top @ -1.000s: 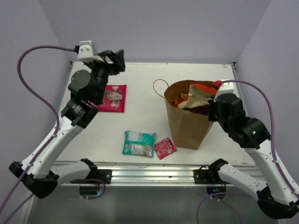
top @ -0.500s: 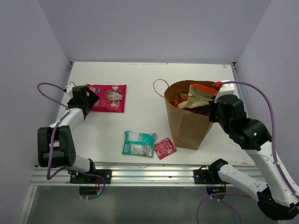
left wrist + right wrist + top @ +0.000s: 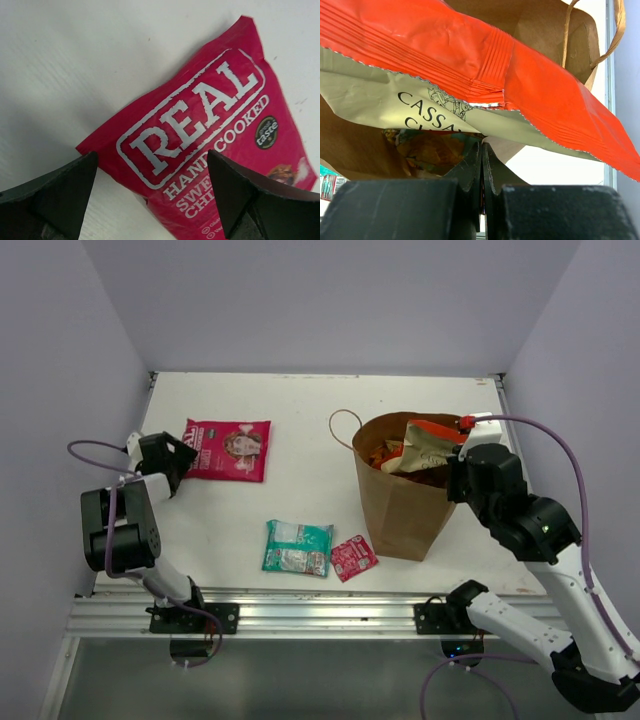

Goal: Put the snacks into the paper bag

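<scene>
The brown paper bag (image 3: 400, 505) stands upright right of centre, with a red-orange packet (image 3: 432, 428) and a tan packet (image 3: 420, 450) sticking out of its mouth. My right gripper (image 3: 458, 462) is at the bag's right rim; in the right wrist view it (image 3: 481, 147) is shut, seemingly pinching the bag's paper edge (image 3: 502, 146). The pink-red "REAL" packet (image 3: 232, 450) lies flat at the left. My left gripper (image 3: 170, 455) is open and low at its left end, with the packet's corner (image 3: 200, 120) between the fingers. The teal-green packet (image 3: 297, 547) and the small pink-red sachet (image 3: 353, 557) lie near the front.
The left arm is folded low along the table's left edge (image 3: 135, 455). One loop handle (image 3: 340, 425) sticks out left of the bag. Walls close the table on the left, back and right. A metal rail (image 3: 320, 610) runs along the front.
The left arm has dropped from high over the "REAL" packet to table level and its gripper has moved to the packet's left end. The right arm and bag have not moved.
</scene>
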Tool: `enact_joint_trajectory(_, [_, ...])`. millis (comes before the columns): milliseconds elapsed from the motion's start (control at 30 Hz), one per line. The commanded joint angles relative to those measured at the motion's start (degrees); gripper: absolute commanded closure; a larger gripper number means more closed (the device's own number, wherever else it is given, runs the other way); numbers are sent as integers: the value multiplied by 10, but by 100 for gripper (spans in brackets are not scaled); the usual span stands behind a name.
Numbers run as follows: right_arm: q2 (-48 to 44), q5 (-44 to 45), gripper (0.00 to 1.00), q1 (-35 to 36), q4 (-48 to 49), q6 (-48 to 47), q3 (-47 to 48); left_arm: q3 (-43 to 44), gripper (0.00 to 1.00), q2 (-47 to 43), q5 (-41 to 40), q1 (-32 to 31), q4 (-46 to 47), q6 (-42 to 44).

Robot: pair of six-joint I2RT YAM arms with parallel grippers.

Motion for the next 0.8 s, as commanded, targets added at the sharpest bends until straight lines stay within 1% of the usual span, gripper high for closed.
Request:
enact_joint_trajectory(0, [3,-4,100,2,18,-10,0,1,9,21,23,9,56,-12])
enact_joint_trajectory(33, [3,-3,100,3,17,-9,2,3,12,31,26,10,60,-13])
enact_joint_trajectory(67, [3,-3,100,3,17,-9,3,6,18,36,30,12,63,-13])
enact_joint_trajectory(100, [2,-1,100,3,17,-9,3,9,37,41,37,13,70,-12])
enact_joint_trajectory(133, [2,-1,100,2,17,-8,2,14,48,44,38,14,71,-11])
enact_joint_trajectory(167, [2,-1,100,3,16,-8,2,16,64,44,39,13,73,-11])
enact_joint_trajectory(200, [2,-1,100,2,16,-8,2,16,92,41,40,13,78,-10])
enact_joint_trajectory(233, [4,-2,100,2,16,-7,1,20,99,37,40,13,78,-6])
enact_joint_trajectory(367, [12,-13,100,2,24,-9,-3,26,100,22,44,14,81,1])
enact_joint_trajectory(433, [17,-24,100,2,47,-15,-10,18,100,3,56,13,92,-4])
enact_joint_trajectory(500, [24,-41,100,2,75,-17,-23,12,100,-20,86,12,105,-10])
enact_joint_trajectory(767, [85,-70,100,2,134,-36,-16,33,100,-101,134,8,87,-11])
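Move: The pink crisp bag lies flat, its middle about 11 cm to the left hand's right, 4 cm ahead and 1 cm below; its near-left corner is between the open fingers. The teal packet lies some 28 cm right and 20 cm back of that hand, the small red packet roughly 41 right and 22 back. For the right hand, at the paper bag's near rim, the bag's middle is 6 cm ahead, 7 left and 14 below; the red-and-cream snack sticks out 6 ahead, 4 left, 3 above. Easing forward a couple of centimetres, the left hand shuts its wide-open fingers on the near-left corner of the pink crisp bag, pinches it, then lifts it faster and faster, about 7 cm up, the fingertips tilting up some 15 degrees. Late on, the right hand, fingers still shut at the near rim, goes forward and left about 5 cm over the paper bag's mouth, towards the red-and-cream snack. ##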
